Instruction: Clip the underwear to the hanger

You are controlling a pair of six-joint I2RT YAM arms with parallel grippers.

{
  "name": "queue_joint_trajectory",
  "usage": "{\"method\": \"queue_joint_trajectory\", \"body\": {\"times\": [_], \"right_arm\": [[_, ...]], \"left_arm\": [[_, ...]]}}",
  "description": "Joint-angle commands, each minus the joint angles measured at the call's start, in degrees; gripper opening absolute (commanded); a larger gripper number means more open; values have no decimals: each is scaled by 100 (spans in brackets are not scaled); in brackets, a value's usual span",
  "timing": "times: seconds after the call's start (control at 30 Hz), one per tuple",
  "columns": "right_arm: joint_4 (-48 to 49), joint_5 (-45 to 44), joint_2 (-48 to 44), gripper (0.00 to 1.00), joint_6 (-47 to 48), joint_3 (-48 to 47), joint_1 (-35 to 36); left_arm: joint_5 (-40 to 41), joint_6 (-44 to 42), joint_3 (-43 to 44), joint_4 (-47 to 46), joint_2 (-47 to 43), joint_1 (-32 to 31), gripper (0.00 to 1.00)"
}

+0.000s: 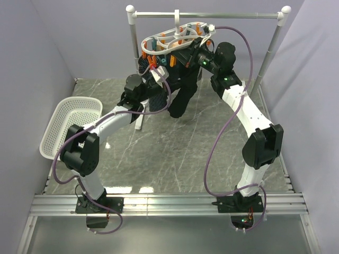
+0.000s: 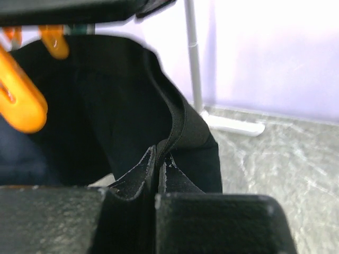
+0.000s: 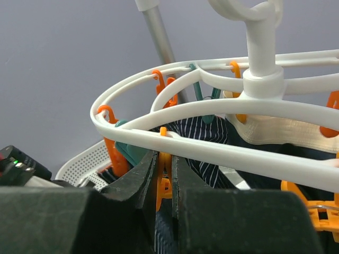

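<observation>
The white oval hanger hangs by its hook from the rail, with orange and teal pegs under its loops. The black underwear droops below it, its lower end near the table. My left gripper is shut on the underwear's waistband edge, the cloth pinched between the fingertips. An orange peg hangs just left of it. My right gripper is at the hanger's right side, shut on an orange peg under the white rim.
A dark striped garment and a cream piece hang from other pegs. The silver rail stand spans the back, and its post rises behind the underwear. A white mesh basket sits at the table's left.
</observation>
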State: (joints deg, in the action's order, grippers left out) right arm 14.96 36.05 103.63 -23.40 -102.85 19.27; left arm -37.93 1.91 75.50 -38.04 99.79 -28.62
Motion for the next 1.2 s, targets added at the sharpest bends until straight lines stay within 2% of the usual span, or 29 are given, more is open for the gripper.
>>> {"method": "queue_joint_trajectory", "body": {"times": [0.0,0.23,0.5,0.83,1.17], "right_arm": [[68,-125,-221,0,116,-192,24],[148,24,-256,0,72,-139,24],[551,455,-230,0,-7,28,-37],[727,543,-212,0,-165,63,-81],[964,754,-203,0,-86,221,-72]], "left_arm": [[286,-402,271,700,-118,15,0],[330,-614,623,922,-12,137,0],[-205,-666,1317,1238,243,427,0],[-250,-815,1537,1492,357,463,0],[-285,-341,1924,1581,463,542,0]]}}
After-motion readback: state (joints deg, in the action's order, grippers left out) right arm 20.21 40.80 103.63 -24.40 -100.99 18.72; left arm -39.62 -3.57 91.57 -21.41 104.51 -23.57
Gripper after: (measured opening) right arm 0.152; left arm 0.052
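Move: The left hand holds the gathered underwear; its goal, the orange clip pinched in the right fingers, is about 6 cm ahead, 2 cm right and 8 cm above. The green clip stands about 6 cm ahead, 3 cm left and 8 cm up; another orange clip about 7 cm ahead, 7 cm left and 8 cm up. From the right hand, the held clip lies between its fingertips, its middle about 1 cm lower. Left, still gripping the underwear, goes about 5 cm forward and some 3 cm left and up towards the right-held clip. ##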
